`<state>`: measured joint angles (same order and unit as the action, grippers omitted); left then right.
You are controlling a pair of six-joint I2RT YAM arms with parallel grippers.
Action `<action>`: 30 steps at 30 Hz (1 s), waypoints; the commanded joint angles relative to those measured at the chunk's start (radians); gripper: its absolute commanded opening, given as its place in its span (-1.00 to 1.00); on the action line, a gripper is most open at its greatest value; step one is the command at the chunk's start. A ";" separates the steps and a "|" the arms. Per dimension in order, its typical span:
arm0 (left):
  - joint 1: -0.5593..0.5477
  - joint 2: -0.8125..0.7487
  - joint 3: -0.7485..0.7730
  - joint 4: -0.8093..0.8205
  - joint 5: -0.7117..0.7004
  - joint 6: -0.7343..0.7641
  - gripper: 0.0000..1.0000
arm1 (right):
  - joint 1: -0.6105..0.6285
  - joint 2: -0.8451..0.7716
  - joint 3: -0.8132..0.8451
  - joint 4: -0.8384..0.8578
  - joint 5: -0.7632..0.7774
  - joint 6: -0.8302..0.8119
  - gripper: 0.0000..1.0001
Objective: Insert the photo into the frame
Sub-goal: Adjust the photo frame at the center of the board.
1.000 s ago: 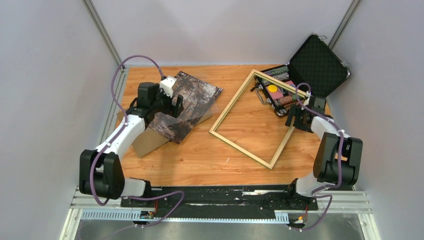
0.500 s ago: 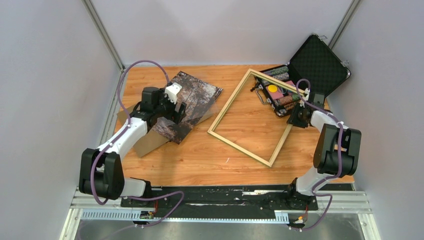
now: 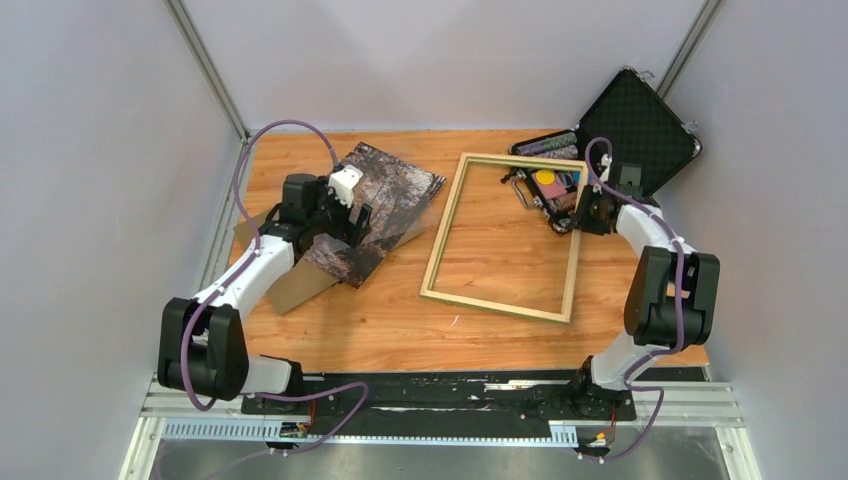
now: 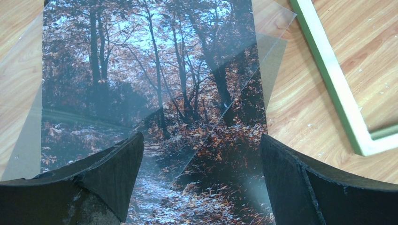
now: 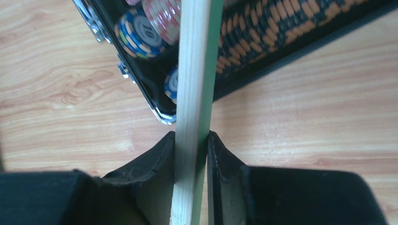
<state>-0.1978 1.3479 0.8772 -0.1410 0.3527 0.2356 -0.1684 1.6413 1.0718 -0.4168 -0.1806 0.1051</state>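
Observation:
The photo [image 3: 385,195], an autumn forest print, lies at the left of the table, partly on a brown backing board [image 3: 300,285]. A clear sheet [image 4: 272,51] lies skewed over the photo [image 4: 155,93]. My left gripper [image 3: 352,220] hovers just above the photo's near end, and in the left wrist view this gripper [image 4: 201,140] is open with nothing between its fingers. The frame [image 3: 443,225] lies pale side up at mid-table. My right gripper [image 3: 583,213] is shut on its right rail. In the right wrist view that gripper [image 5: 191,136] pinches the rail [image 5: 195,70], pale wood on one face and green on the other.
An open black case [image 3: 620,130] holding poker chips [image 5: 138,33] stands at the back right, touching the frame's far right corner. Grey walls enclose the table on three sides. The frame's green rail [image 4: 328,70] lies close to the right of the photo.
My right gripper has closed on the frame's right rail and swung the frame round, so it now lies squarer to the table. The left gripper shifted slightly over the photo and stays open.

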 commanded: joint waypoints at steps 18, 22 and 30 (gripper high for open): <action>-0.003 -0.077 -0.036 0.041 -0.027 0.030 1.00 | 0.164 0.201 0.304 -0.103 0.095 -0.009 -0.67; -0.003 -0.081 -0.041 0.046 -0.042 0.030 1.00 | 0.209 0.234 0.323 -0.103 0.091 0.003 -0.67; -0.003 -0.078 -0.049 0.057 -0.080 0.026 1.00 | 0.213 0.225 0.288 -0.074 0.120 -0.004 -0.67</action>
<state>-0.1978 1.2987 0.8364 -0.1284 0.3004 0.2459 0.0437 1.8854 1.3651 -0.5190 -0.1047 0.1074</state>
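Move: The right hand grips the frame's right rail; the board's centre lies about 20 cm to its left, 5 cm back and some 5 cm below. The chip case sits some 12 cm ahead and 2 cm left of this hand, the photo about 40 cm left and 3 cm ahead. From the idle left hand, the board's centre is roughly 23 cm right, 5 cm back and 12 cm below. Keeping its pinch, the right hand draws the frame's rail 5 cm forward, then 7 cm left, turning 10 degrees counter-clockwise. ##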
